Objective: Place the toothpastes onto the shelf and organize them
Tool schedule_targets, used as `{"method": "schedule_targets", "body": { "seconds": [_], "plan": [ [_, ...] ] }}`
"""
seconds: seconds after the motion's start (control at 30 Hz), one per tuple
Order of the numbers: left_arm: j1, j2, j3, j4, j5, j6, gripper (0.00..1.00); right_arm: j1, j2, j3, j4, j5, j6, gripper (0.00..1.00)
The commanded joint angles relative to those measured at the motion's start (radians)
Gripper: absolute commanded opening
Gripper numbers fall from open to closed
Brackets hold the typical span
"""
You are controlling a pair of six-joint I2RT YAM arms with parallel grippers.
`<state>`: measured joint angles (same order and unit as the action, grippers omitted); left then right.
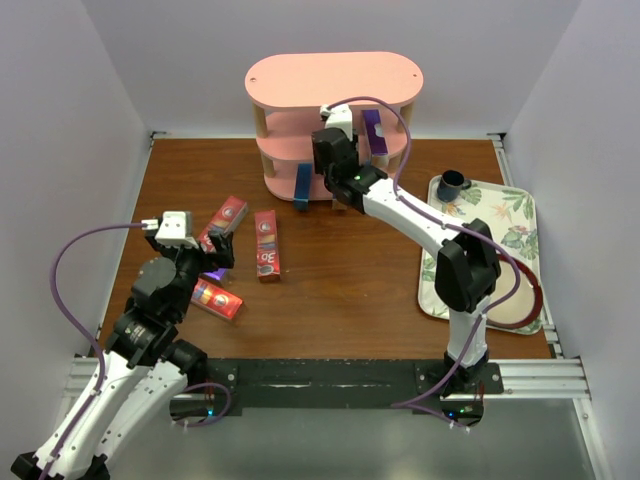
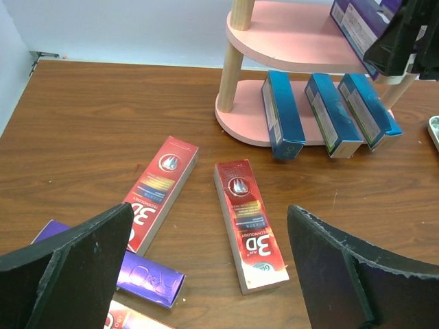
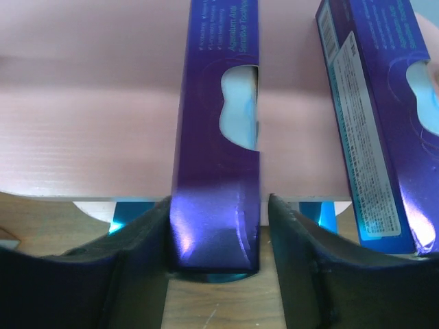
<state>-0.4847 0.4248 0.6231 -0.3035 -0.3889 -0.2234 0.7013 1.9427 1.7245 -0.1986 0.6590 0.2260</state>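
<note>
The pink shelf (image 1: pixel 335 80) stands at the table's back. Three teal toothpastes (image 2: pixel 282 113) (image 2: pixel 331 113) (image 2: pixel 367 110) lie side by side on its bottom board. At the middle board (image 3: pixel 89 137), my right gripper (image 3: pixel 218 260) is open around the near end of a purple toothpaste (image 3: pixel 216 137); the left finger is against it and a gap shows at the right finger. A second purple carton (image 3: pixel 374 123) lies to its right. My left gripper (image 2: pixel 209 267) hangs open and empty above two red "3D" cartons (image 2: pixel 159 188) (image 2: pixel 250 223) and a purple one (image 2: pixel 137 274). A third red carton (image 1: pixel 217 300) lies nearer.
A floral tray (image 1: pixel 525 210) with a dark cup (image 1: pixel 452 183) sits at the right edge of the table. White walls close in the table on the left, right and back. My right arm (image 1: pixel 420 225) stretches across the middle toward the shelf.
</note>
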Motion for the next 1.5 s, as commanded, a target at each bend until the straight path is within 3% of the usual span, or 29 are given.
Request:
{"method": "schedule_targets", "body": {
  "seconds": [0.0, 0.13, 0.4, 0.63, 0.97, 1.13, 1.27, 1.47],
  "plan": [
    [0.005, 0.000, -0.008, 0.029, 0.010, 0.016, 1.00, 0.001, -0.007, 0.056, 0.025, -0.018, 0.010, 0.66],
    [0.005, 0.002, -0.011, 0.027, 0.010, 0.016, 0.99, 0.000, -0.036, 0.052, 0.001, -0.042, 0.022, 0.82],
    [0.009, 0.015, -0.011, 0.026, -0.002, 0.009, 1.00, 0.001, -0.229, -0.072, -0.002, -0.189, 0.032, 0.98],
    [0.023, 0.055, -0.006, 0.001, -0.088, -0.028, 1.00, 0.001, -0.485, -0.325, 0.053, -0.412, -0.010, 0.99],
    [0.086, 0.153, 0.006, -0.034, -0.160, -0.160, 1.00, 0.000, -0.824, -0.695, 0.056, -0.440, -0.039, 0.99],
    [0.158, 0.235, 0.009, -0.046, -0.215, -0.197, 1.00, 0.000, -0.918, -0.890, 0.077, -0.420, -0.024, 0.99],
    [0.227, 0.328, 0.020, -0.052, -0.150, -0.238, 1.00, 0.000, -0.947, -0.944, 0.076, -0.427, -0.031, 0.99],
    [0.429, 0.482, 0.041, -0.043, -0.058, -0.298, 1.00, 0.000, -0.967, -1.010, 0.111, -0.437, -0.066, 0.99]
  ]
}}
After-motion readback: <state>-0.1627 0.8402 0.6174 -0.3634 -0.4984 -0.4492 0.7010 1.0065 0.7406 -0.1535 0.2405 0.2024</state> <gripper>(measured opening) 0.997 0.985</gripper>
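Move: The purple toothpaste on the shelf is in my right hand's parting fingers, its middle about 7 cm ahead; another purple box lies 8 cm ahead, 9 cm right, and a blue box 6 cm ahead, 8 cm left, 12 cm down. From my left hand, the purple toothpaste on the table is 6 cm ahead, 8 cm left, 20 cm down, red boxes 16 cm ahead, 4 cm left and 4 cm back, 4 cm left. My right hand finishes opening to release the purple toothpaste, then backs off the shelf some 20 cm, veering right and turning counter-clockwise, arching up before sinking below its starting height. After a pause my open left hand drops about 11 cm, going left and a little forward towards the purple box on the table, tipping down and turning counter-clockwise. ##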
